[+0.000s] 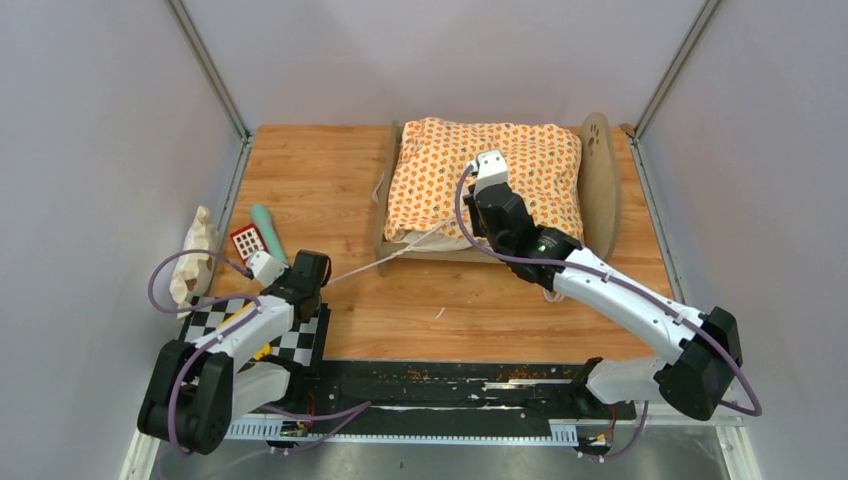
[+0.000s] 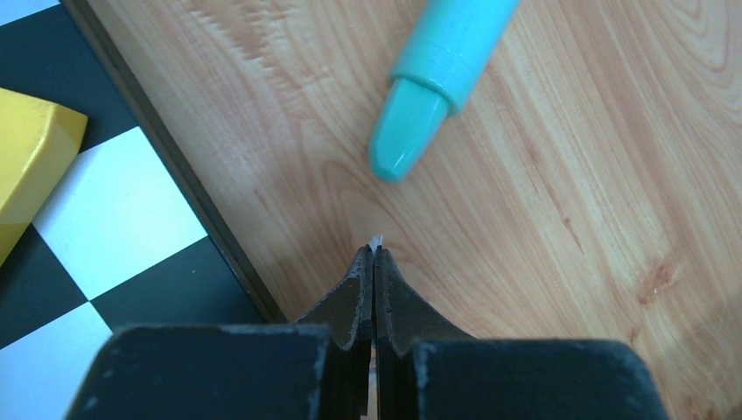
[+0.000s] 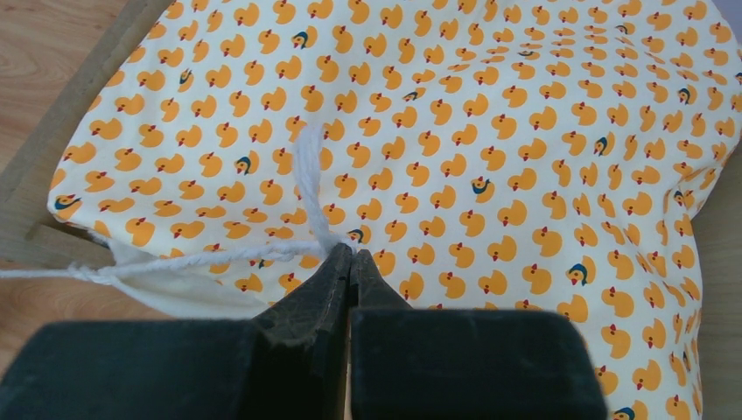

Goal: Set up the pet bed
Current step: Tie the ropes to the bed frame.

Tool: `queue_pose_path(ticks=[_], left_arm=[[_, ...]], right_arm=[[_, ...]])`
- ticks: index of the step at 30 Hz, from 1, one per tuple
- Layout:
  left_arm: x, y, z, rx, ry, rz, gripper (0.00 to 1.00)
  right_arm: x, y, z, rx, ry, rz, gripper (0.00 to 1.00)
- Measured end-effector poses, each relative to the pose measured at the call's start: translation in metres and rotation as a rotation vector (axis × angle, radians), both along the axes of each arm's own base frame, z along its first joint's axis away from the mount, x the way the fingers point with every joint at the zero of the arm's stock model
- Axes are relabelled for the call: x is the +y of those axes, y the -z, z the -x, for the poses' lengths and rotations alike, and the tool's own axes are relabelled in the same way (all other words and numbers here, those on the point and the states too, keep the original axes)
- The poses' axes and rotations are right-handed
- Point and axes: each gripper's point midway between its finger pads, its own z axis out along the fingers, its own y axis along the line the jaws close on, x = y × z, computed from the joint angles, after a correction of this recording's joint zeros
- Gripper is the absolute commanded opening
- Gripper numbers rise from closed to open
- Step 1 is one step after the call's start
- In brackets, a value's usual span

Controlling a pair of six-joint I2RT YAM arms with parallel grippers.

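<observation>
The pet bed (image 1: 598,180) stands at the back middle of the table, its light-wood end boards upright. The orange duck-print cushion (image 1: 430,180) lies on it and fills the right wrist view (image 3: 525,175). My right gripper (image 3: 352,254) hovers over the cushion's near-left part (image 1: 484,178), shut on a white tie string (image 3: 306,175). Another strand (image 3: 175,262) runs left past the cushion corner and the bed rail (image 3: 52,114). My left gripper (image 1: 322,280) is low over the table, left of the bed. It is shut (image 2: 374,249) on the end of the taut tie string (image 1: 360,268).
A teal stick (image 1: 268,228) (image 2: 437,79) lies just ahead of my left gripper. A red-and-white grid card (image 1: 247,240) and a cream plush (image 1: 195,255) sit at the left wall. A checkerboard (image 1: 290,335) (image 2: 114,219) with a yellow block (image 2: 31,149) lies near left.
</observation>
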Motion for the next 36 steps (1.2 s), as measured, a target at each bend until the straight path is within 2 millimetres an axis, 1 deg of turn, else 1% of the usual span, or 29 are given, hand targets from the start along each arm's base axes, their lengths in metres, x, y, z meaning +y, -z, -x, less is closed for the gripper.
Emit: queue_pose_path(ticks=[2, 5, 7, 10, 13, 15, 18, 19, 20, 21, 22, 24, 25, 26, 27, 28, 29, 31, 32, 33, 35, 36], left_arm=[[0.002, -0.001, 0.001, -0.015, -0.020, 0.013, 0.00], [0.005, -0.003, 0.003, -0.039, -0.040, 0.026, 0.00], [0.005, -0.004, 0.004, -0.042, -0.028, 0.023, 0.00], [-0.002, -0.005, 0.002, -0.032, 0.050, 0.032, 0.00], [-0.018, -0.005, -0.002, -0.025, 0.161, 0.069, 0.00], [-0.033, -0.006, -0.004, -0.026, 0.255, 0.111, 0.00], [-0.055, -0.009, -0.004, -0.051, 0.381, 0.172, 0.00], [-0.065, -0.011, -0.003, -0.067, 0.438, 0.204, 0.00], [-0.073, -0.013, -0.002, -0.078, 0.477, 0.227, 0.00], [-0.086, -0.016, 0.000, -0.098, 0.544, 0.259, 0.05], [-0.096, -0.019, 0.002, -0.110, 0.593, 0.280, 0.18], [-0.117, -0.026, 0.006, -0.130, 0.700, 0.312, 0.47], [-0.126, -0.029, 0.009, -0.137, 0.751, 0.323, 0.55], [-0.133, -0.031, 0.011, -0.140, 0.793, 0.328, 0.61], [-0.137, -0.032, 0.014, -0.135, 0.820, 0.325, 0.66], [-0.137, -0.033, 0.017, -0.126, 0.833, 0.315, 0.72], [-0.134, -0.034, 0.018, -0.118, 0.834, 0.298, 0.79], [-0.126, -0.044, 0.019, -0.115, 0.827, 0.250, 0.89], [-0.123, -0.052, 0.018, -0.125, 0.824, 0.228, 0.92], [-0.118, -0.064, 0.016, -0.146, 0.818, 0.197, 0.93], [-0.110, -0.096, 0.011, -0.204, 0.805, 0.132, 0.94], [-0.107, -0.109, 0.008, -0.225, 0.801, 0.109, 0.94]], right_arm=[[-0.006, 0.002, -0.004, 0.002, 0.022, 0.007, 0.00], [-0.008, 0.002, -0.006, 0.004, 0.021, 0.010, 0.00], [-0.005, 0.003, -0.005, 0.009, -0.005, 0.009, 0.00], [0.007, 0.002, 0.006, 0.026, -0.100, -0.017, 0.00], [0.026, 0.000, 0.030, 0.048, -0.244, -0.067, 0.00], [0.044, 0.003, 0.057, 0.076, -0.370, -0.094, 0.00], [0.068, 0.020, 0.102, 0.148, -0.548, -0.121, 0.00], [0.075, 0.029, 0.119, 0.189, -0.615, -0.129, 0.06], [0.081, 0.040, 0.136, 0.237, -0.678, -0.138, 0.14], [0.086, 0.050, 0.152, 0.287, -0.736, -0.149, 0.27], [0.088, 0.061, 0.167, 0.344, -0.789, -0.162, 0.41], [0.087, 0.078, 0.188, 0.440, -0.846, -0.180, 0.69], [0.084, 0.085, 0.194, 0.480, -0.846, -0.178, 0.75], [0.080, 0.090, 0.196, 0.504, -0.821, -0.168, 0.76], [0.074, 0.094, 0.193, 0.513, -0.776, -0.154, 0.78], [0.067, 0.096, 0.187, 0.508, -0.716, -0.136, 0.78], [0.059, 0.096, 0.180, 0.494, -0.659, -0.119, 0.78], [0.037, 0.089, 0.162, 0.447, -0.508, -0.090, 0.78], [0.026, 0.083, 0.153, 0.420, -0.439, -0.084, 0.79], [0.014, 0.074, 0.143, 0.390, -0.365, -0.085, 0.80], [-0.014, 0.054, 0.122, 0.329, -0.209, -0.098, 0.83], [-0.027, 0.046, 0.113, 0.304, -0.144, -0.106, 0.84]])
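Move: Both my hands already hold a rope end, stretched taut from the knot on the bed frame's front left post. From my right hand the knot lies about 17 cm to the left, 2 cm ahead and 19 cm below; the orange-patterned cushion's middle is some 16 cm ahead, 3 cm right, 13 cm below. From my left hand the knot is roughly 20 cm right, 8 cm ahead, slightly higher; the teal marker lies about 13 cm ahead and 3 cm left, the checkered board 10 cm back and 6 cm left, both slightly lower. After a brief hold on the taut ropes, I sweep my right hand back about 19 cm, left and down, turning it counter-clockwise and tipping it down, while my left goes some 14 cm right, turning clockwise. Both open wide and let go of the ropes; then my left rises and my right swings back right, forward and up, undoing most of its turn. ##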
